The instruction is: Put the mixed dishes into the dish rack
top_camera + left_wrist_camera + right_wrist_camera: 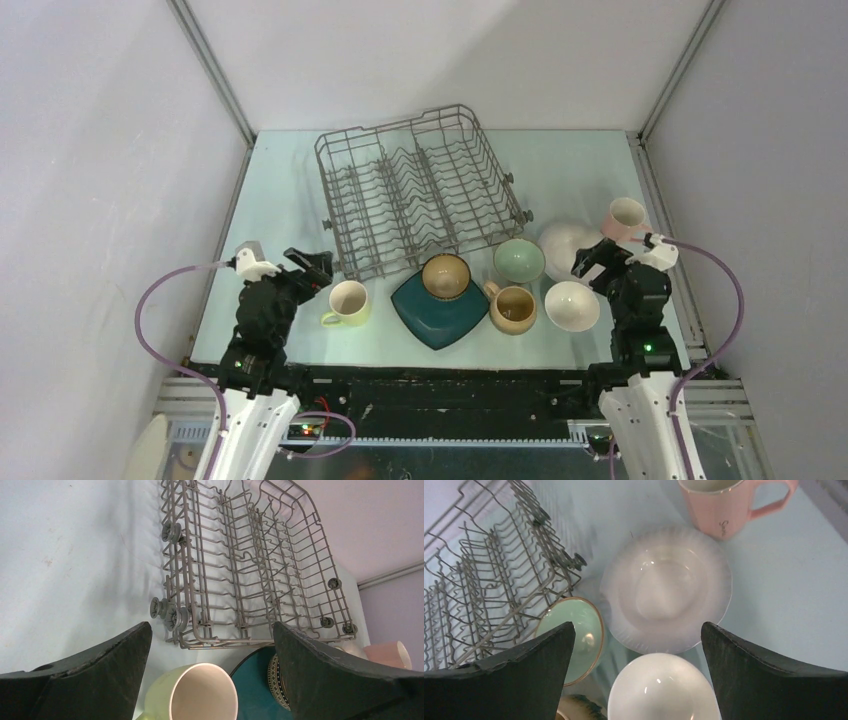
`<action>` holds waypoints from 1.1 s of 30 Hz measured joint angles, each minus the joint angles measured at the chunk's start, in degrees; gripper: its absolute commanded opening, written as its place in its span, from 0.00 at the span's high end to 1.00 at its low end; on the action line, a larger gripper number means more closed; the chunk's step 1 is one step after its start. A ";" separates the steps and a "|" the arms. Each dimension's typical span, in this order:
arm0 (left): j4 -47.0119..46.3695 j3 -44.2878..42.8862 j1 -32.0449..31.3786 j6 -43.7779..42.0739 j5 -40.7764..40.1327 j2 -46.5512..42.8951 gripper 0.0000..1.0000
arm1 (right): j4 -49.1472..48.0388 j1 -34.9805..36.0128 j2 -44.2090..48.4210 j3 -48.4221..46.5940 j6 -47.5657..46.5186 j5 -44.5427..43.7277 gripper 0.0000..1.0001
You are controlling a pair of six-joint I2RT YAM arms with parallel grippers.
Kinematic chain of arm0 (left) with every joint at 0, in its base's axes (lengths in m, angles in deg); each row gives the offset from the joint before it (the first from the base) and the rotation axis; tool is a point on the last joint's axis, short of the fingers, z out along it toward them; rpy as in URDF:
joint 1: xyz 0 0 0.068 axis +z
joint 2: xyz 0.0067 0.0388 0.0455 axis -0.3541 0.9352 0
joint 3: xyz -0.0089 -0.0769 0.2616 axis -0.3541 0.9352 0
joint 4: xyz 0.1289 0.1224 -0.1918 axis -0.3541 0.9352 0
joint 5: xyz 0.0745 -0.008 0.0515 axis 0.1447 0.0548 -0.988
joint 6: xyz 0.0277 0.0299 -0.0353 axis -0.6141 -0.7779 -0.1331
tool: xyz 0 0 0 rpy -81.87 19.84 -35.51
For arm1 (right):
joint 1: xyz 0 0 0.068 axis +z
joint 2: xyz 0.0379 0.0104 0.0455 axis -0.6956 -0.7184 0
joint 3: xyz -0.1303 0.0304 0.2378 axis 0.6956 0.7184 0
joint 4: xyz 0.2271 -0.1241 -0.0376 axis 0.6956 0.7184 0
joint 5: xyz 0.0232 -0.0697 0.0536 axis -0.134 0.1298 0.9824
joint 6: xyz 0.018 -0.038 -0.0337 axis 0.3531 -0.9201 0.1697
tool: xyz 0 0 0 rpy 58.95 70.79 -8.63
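Observation:
The dish rack (420, 190) stands empty at the back of the table. In front of it lie the mixed dishes: a yellow mug (349, 302), a teal square plate (415, 312) carrying a brown bowl (446, 276), a pale green bowl (519, 260), a tan mug (514, 308), a white bowl (572, 305), a white round plate (560, 238) and a pink mug (626, 217). My left gripper (315, 270) hangs open just left of and above the yellow mug (200, 695). My right gripper (592, 258) is open over the white bowl (661, 690) and white plate (669, 587).
The rack (250, 565) has small wheels along its left and right sides. Grey walls close in the table on the left, back and right. The pink mug (719, 505) stands near the right wall rail.

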 measured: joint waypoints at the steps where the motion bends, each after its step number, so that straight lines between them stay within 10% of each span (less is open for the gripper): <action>1: 0.04 0.00 0.00 0.04 -0.07 0.02 0.02 | 0.20 0.00 -1.03 -0.02 0.28 0.11 0.00; 14: -2.67 1.01 0.00 0.42 3.04 1.66 0.02 | 6.16 -8.61 -24.17 -12.26 7.37 -0.59 0.00; 33: -0.52 0.96 0.00 0.44 5.40 6.97 0.02 | 8.63 -22.38 -26.86 -8.96 10.80 9.62 0.00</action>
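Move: The white plate's middle is about 7 cm ahead of the right hand and 14 cm below; the white bowl is 5 cm back, also straight below. The pink mug is some 14 cm ahead and 11 to the right, the green bowl 5 ahead and 14 left. From the left hand, the yellow mug is 4 cm right, 3 back and 11 below; the dark teal plate is 25 right, 5 back. Sinking first with a slight forward reach, the right hand then sweeps right over the plate's near side and drops again while drawing back a little, ending about 7 cm right and 6 cm lower, wide open beside the plate's near right rim. It tips down some 20 degrees, swings clockwise and rolls left side up. The left hand, open, eases down and slightly right towards the yellow mug. ##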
